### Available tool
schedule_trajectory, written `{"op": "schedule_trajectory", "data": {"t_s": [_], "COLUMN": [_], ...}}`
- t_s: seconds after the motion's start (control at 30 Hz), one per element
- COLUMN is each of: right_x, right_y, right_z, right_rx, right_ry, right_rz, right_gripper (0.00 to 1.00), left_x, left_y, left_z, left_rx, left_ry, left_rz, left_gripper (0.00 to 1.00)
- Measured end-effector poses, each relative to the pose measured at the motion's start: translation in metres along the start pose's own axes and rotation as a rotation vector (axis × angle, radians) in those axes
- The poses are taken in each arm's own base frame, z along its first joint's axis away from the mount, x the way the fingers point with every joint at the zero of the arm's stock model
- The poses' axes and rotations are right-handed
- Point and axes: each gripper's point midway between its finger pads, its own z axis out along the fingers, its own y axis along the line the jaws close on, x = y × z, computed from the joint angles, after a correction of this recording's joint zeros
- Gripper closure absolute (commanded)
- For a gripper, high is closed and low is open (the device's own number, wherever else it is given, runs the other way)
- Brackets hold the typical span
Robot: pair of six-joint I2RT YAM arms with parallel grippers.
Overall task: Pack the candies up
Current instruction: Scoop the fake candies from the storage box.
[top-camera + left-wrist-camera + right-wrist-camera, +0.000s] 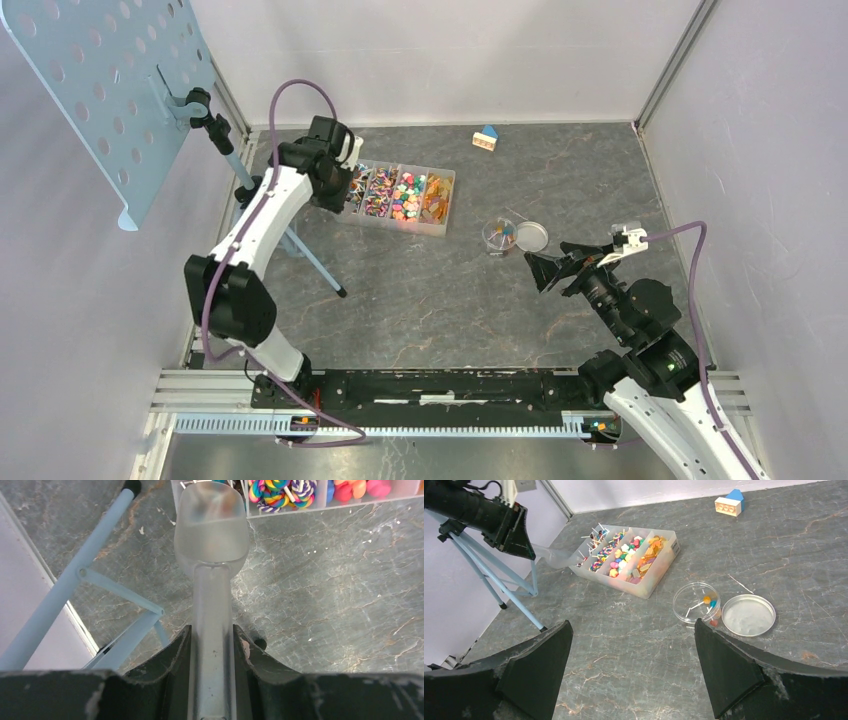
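Note:
The candies lie sorted by kind in a clear compartment box, also in the right wrist view. My left gripper is shut on the handle of a translucent plastic scoop. The scoop's mouth reaches the box's left end and looks empty; swirl lollipops lie just right of it. A small clear round dish holds a few candies, with its lid beside it. My right gripper is open and empty, near the dish and above the table.
A light-blue tripod stand carrying a perforated panel stands just left of the box, close to my left arm. A small blue-roofed toy house sits at the back. White walls enclose the table.

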Motion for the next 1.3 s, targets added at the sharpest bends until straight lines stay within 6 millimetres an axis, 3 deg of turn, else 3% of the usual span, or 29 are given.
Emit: {"op": "schedule_trajectory", "data": {"t_s": [0.17,1.1,1.3], "right_x": [-0.001,0.002,0.001], "right_y": [0.000,0.000,0.001], "right_z": [0.001,0.012,0.014], "right_rx": [-0.001,0.004,0.002], "right_ry": [-0.004,0.016,0.011], "right_rz": [0.000,-0.011,-0.011], "right_gripper": [0.02,0.02,0.02], "left_x": [0.004,-0.014,0.005], "left_y": [-0.005,0.004,0.005], "left_z": [0.017,0.063,0.076], "left_rx": [0.018,0.019,0.012], "left_ry": [0.059,0.057,0.101], "left_rz": [0.023,0.050,0.045], "left_gripper": [0.98,0.98,0.98]}}
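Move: The left hand holds the scoop; the tray's leftmost compartment of stick lollipops lies about 11 cm ahead of this hand, 1 cm to its right and some 16 cm below. The swirl lollipop compartment is level with that one and 6 cm farther right, and a tripod foot stands about 9 cm ahead of the hand and 7 cm to its left, on the table. From the right hand, the stick lollipops are roughly 25 cm ahead, 36 cm left and 24 cm below. With its grip on the scoop's handle unchanged, the left hand sinks about 7 cm in all, first dipping nearly straight down with a slight forward tip, then slanting forward and down over 4 cm or so towards the stick lollipops in the tray's leftmost compartment. At the end it drops more steeply and draws back about 1 cm, taking the bowl down into the compartment among the lollipops. ##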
